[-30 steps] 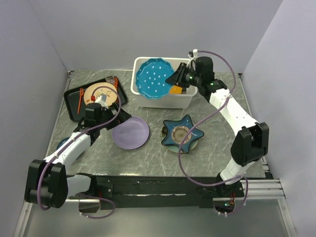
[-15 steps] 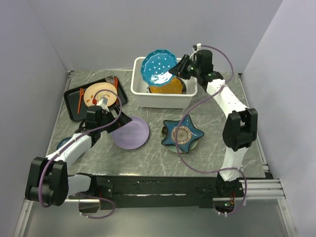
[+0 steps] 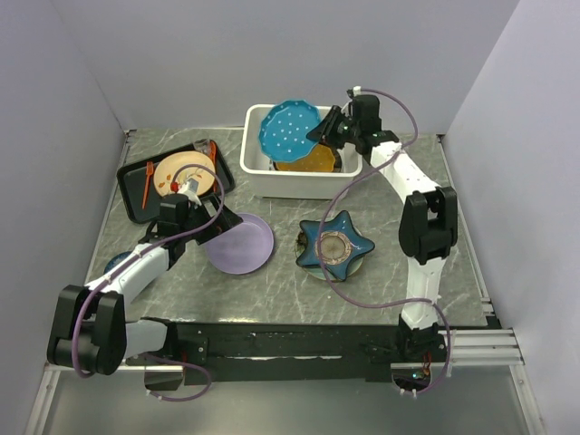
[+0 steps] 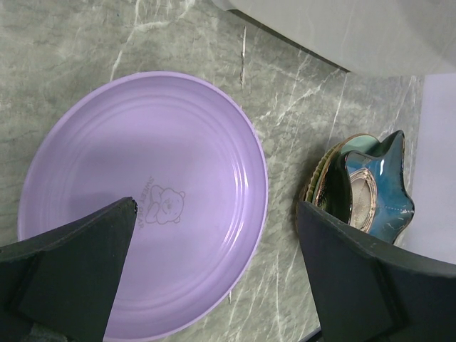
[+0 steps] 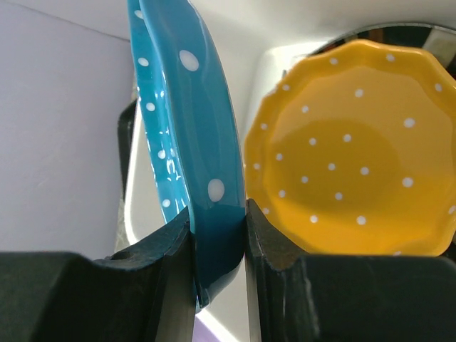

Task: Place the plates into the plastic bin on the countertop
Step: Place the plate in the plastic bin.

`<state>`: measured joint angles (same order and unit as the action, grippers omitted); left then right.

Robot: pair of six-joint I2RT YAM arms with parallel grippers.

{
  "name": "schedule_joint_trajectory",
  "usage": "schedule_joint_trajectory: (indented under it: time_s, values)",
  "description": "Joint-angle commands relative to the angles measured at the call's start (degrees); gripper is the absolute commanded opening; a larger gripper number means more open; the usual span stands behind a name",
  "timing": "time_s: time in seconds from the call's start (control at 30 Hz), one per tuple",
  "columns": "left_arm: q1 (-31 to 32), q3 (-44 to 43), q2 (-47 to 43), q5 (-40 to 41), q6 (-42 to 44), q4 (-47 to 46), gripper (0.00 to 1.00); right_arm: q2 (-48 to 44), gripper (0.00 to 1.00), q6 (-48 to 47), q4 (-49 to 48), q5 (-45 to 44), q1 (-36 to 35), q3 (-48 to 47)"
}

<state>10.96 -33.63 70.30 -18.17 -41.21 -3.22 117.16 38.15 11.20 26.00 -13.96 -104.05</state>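
Observation:
My right gripper (image 3: 323, 133) is shut on the rim of a blue dotted plate (image 3: 288, 127), which it holds moderately tilted, face up, over the back of the white plastic bin (image 3: 304, 187). In the right wrist view the fingers (image 5: 167, 249) pinch that plate (image 5: 203, 121) beside an orange scalloped plate (image 5: 349, 171), which lies in the bin (image 3: 305, 163). My left gripper (image 3: 205, 227) stands open low over a purple plate (image 3: 241, 245) on the countertop (image 3: 281, 290); its jaws (image 4: 215, 206) span the plate's (image 4: 142, 185) right edge. A navy star-shaped plate (image 3: 333, 243) tops a small stack.
A black tray (image 3: 136, 201) with a beige plate (image 3: 181, 172) and orange cutlery sits at the back left. A small blue bowl (image 3: 116, 263) lies by the left arm. The star plate (image 4: 370, 192) is close to the purple plate's right. Walls enclose three sides.
The right arm has swung back, and the blue dotted plate has moved down and back over the bin, uncovering the orange plate. The left gripper edged toward the purple plate.

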Motion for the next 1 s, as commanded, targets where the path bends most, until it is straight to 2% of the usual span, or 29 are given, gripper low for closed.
schedule_joint_trajectory:
  time_s: [0.0,0.97]
  values:
    - [-0.06,-1.7,0.1,-0.72,0.87,-1.7,0.99,-0.36,0.0,2.37,-8.65,2.74,0.24,-5.55]
    - [-0.06,-0.3,-2.19,0.24,1.22,-0.64,0.99,7.64,0.02,-2.29,-0.48,3.09,0.51,-6.96]
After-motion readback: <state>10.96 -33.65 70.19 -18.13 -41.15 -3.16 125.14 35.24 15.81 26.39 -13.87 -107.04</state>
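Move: Beyond and slightly left of the right hand, which already holds the blue plate by its right edge, lies the plastic bin: its middle is some 5 cm ahead, 3 cm left and 14 cm down. The orange plate inside is about 4 cm ahead, 3 cm left and 17 cm below the hand. The star plate sits roughly 23 cm back and 5 cm right. For the idle left hand, the bin is about 22 cm ahead, 18 cm right and 3 cm below. Lowering the pinched blue plate almost straight down into the bin, the right hand sinks about 7 cm, easing off late in the drop before going a little deeper. The wrist tips the fingers some 10 degrees further down on the way, and they keep their hold on the plate's right edge. ##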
